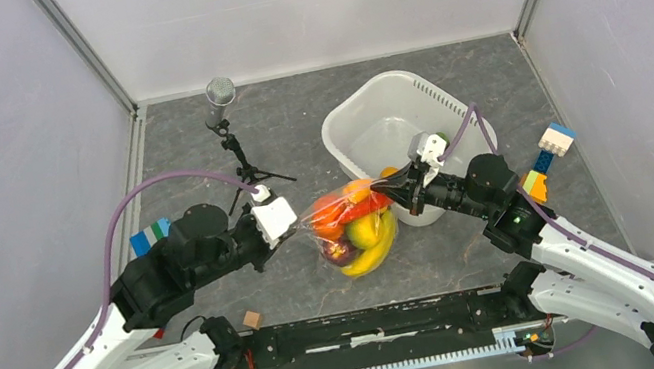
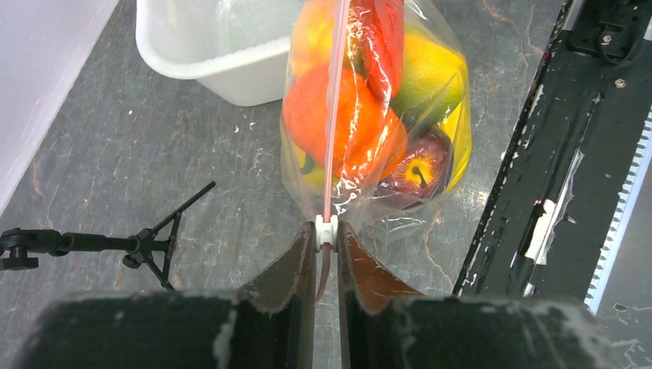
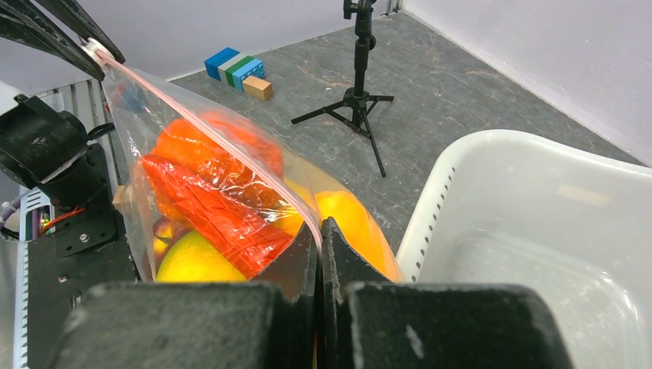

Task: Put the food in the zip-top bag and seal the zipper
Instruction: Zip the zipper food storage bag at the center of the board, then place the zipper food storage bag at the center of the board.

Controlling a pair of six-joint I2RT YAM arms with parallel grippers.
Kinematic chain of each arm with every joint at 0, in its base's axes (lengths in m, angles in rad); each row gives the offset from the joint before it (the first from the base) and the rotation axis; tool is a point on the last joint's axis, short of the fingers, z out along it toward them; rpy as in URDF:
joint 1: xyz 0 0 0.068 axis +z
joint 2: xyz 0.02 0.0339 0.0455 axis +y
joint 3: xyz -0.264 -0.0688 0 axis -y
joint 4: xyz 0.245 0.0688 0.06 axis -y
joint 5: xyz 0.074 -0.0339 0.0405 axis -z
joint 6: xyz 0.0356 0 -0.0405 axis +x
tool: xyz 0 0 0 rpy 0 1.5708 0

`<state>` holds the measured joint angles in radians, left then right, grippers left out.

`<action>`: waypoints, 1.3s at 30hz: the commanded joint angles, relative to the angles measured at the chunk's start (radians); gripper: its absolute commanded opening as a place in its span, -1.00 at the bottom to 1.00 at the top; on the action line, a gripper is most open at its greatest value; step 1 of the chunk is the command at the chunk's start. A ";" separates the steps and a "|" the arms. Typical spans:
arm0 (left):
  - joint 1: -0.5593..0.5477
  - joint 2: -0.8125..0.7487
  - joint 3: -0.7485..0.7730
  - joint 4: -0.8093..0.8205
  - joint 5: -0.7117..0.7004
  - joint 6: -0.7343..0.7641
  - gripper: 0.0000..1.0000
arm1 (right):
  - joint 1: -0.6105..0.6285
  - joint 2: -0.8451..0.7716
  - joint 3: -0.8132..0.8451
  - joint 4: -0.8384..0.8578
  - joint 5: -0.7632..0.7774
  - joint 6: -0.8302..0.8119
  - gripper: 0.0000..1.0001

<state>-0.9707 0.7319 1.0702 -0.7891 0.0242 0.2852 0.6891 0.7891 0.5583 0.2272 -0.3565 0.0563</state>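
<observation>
The clear zip-top bag (image 1: 356,230) hangs off the table, stretched between both grippers. It holds the food (image 2: 319,115): orange, red, yellow and dark maroon pieces. My left gripper (image 2: 327,234) is shut on the white slider at the left end of the pink zipper (image 2: 333,115). In the top view this gripper (image 1: 294,223) sits at the bag's left corner. My right gripper (image 3: 319,231) is shut on the bag's mouth edge at the other end of the zipper (image 3: 215,134), next to the tub; from above it (image 1: 392,191) is at the bag's right corner.
A white tub (image 1: 383,124) stands right behind the right gripper. A small microphone tripod (image 1: 236,150) stands at the back left. Block stacks lie at the left (image 1: 150,238) and right (image 1: 546,156). A small brown cube (image 1: 251,319) lies by the base rail (image 1: 358,326).
</observation>
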 commanded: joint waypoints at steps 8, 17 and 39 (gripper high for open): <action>0.001 -0.047 -0.009 -0.059 -0.079 -0.028 -0.80 | -0.011 0.003 0.016 0.053 0.042 0.010 -1.00; 0.001 -0.017 0.007 -0.038 -0.050 -0.024 -0.57 | -0.011 0.013 0.018 0.068 0.017 0.022 -1.00; 0.003 -0.131 0.027 0.116 -0.531 -0.376 1.00 | -0.011 0.324 0.317 0.161 -0.119 0.087 -1.00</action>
<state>-0.9707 0.6071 1.0637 -0.7418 -0.3084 0.0536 0.6807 1.0275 0.7204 0.2764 -0.4385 0.0986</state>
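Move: The left hand still pinches the zipper slider of the bulging food bag, with the zipper's left end only about 2 cm farther left. The food hangs some 10 cm to its right, 2 cm back and 8 cm lower; the microphone stand is about 10 cm left and 16 cm ahead, lower. From the right hand, which grips the zipper's other part, that left end lies about 15 cm left and 4 cm back; the white basket's middle is some 11 cm right, 10 cm ahead, 15 cm below. Leftward, the left hand draws the slider the last 1.5 cm or so along the zipper, pauses, then opens its fingers wide and lets go. It backs off left, up and forward, away from the bag, ending about 5 cm left of its start and turning some 20 degrees counter-clockwise. The right hand keeps its pinch, nearly still until late, then carries the bag left and forward. ##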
